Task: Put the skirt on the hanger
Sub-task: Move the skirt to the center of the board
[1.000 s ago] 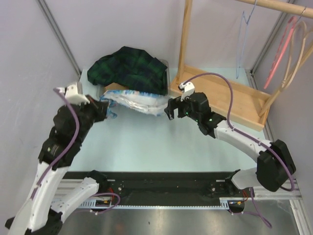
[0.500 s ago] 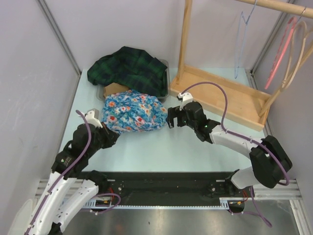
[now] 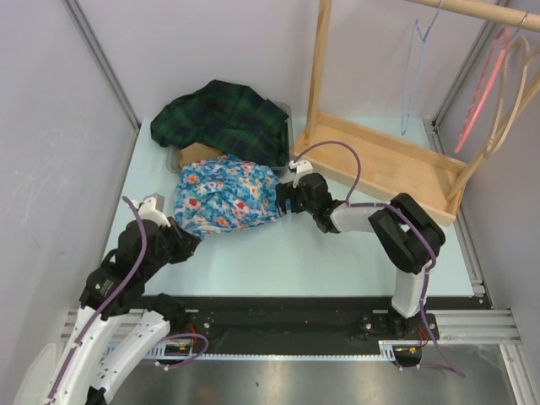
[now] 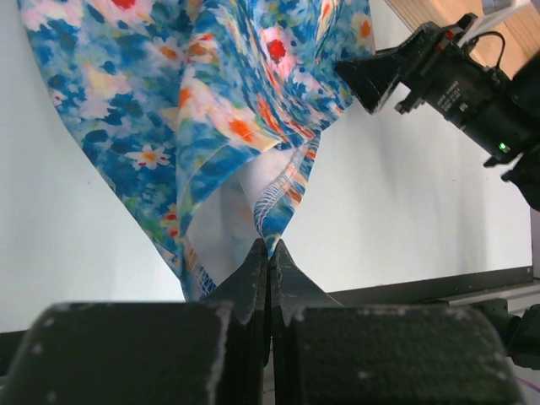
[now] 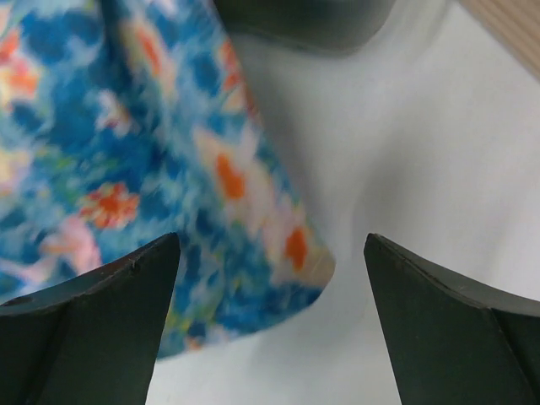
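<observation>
The skirt (image 3: 224, 198) is blue with orange and white flowers and lies crumpled on the pale table, left of centre. My left gripper (image 3: 190, 243) is shut on the skirt's near-left hem; the left wrist view shows the closed jaws (image 4: 269, 245) pinching a fold of the skirt (image 4: 211, 101). My right gripper (image 3: 281, 202) stands open at the skirt's right edge, low over the table. In the right wrist view the skirt's hem (image 5: 126, 152) reaches partway between the spread jaws (image 5: 272, 253). A thin blue hanger (image 3: 413, 76) hangs from the rail at the top right.
A dark green plaid garment (image 3: 228, 118) is heaped over a bin behind the skirt. The wooden rack's base (image 3: 388, 164) and upright post (image 3: 318, 67) stand at the back right. Pink (image 3: 485, 84) and tan hangers (image 3: 510, 93) hang at the far right.
My left arm has pulled back toward the near edge with the hem, laying the skirt down floral side up. The right gripper has come down at the skirt's right edge.
</observation>
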Action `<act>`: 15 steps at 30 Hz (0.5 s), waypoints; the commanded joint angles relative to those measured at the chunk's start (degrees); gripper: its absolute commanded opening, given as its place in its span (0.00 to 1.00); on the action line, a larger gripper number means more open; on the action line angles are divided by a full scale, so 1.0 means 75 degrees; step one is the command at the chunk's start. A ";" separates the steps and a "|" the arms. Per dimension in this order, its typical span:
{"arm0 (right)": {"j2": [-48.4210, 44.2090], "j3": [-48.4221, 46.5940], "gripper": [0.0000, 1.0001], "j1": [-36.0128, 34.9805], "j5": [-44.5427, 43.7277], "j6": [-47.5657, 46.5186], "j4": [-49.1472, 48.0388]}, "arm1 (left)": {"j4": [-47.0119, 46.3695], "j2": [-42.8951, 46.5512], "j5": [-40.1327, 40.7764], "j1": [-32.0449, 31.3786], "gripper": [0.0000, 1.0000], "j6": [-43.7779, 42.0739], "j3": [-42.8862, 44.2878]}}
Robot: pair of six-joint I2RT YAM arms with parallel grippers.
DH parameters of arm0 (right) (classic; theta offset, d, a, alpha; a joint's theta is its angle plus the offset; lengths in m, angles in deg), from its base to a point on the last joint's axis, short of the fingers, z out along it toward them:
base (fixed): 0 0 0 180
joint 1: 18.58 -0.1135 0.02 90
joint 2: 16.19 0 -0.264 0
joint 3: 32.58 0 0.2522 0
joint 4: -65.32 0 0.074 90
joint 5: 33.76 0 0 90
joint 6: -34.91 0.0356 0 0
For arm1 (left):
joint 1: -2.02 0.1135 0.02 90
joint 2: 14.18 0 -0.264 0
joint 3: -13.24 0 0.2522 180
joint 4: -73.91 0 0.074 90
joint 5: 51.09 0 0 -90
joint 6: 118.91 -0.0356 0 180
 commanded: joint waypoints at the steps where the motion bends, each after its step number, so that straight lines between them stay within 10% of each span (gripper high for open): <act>1: 0.0738 -0.0865 0.97 0.0524 0.0569 0.0142 -0.1210 | 0.0367 -0.0062 0.0218 -0.0028 0.00 0.0119 0.0585; 4: 0.1092 -0.1205 0.93 0.0923 0.1913 0.0330 -0.1269 | 0.0507 -0.0085 0.0265 -0.0028 0.00 0.0178 0.0644; 8: 0.1210 -0.1393 0.47 0.1181 0.3417 0.0390 -0.1070 | 0.0520 -0.0062 0.0359 -0.0028 0.00 0.0213 0.0633; 15: 0.0848 -0.1545 0.00 0.1193 0.5013 0.0284 0.0275 | 0.0332 -0.0062 0.0196 -0.0028 0.00 0.0096 0.0469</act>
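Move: The left fingers already hold the skirt's near-left corner. The skirt's loose right edge lies about 3 cm ahead of the open right hand, 1 cm left and 1 cm lower; from the left hand it is roughly 24 cm ahead, 18 cm right and 16 cm below. The tray with the dark cloth sits some 17 cm ahead and 11 cm left of the right hand, the rack base about 10 cm ahead and 24 cm right, both about 3 cm lower. The right hand reaches about 5 cm forward, then eases back-left, turning counter-clockwise, and pinches the skirt's right edge. ##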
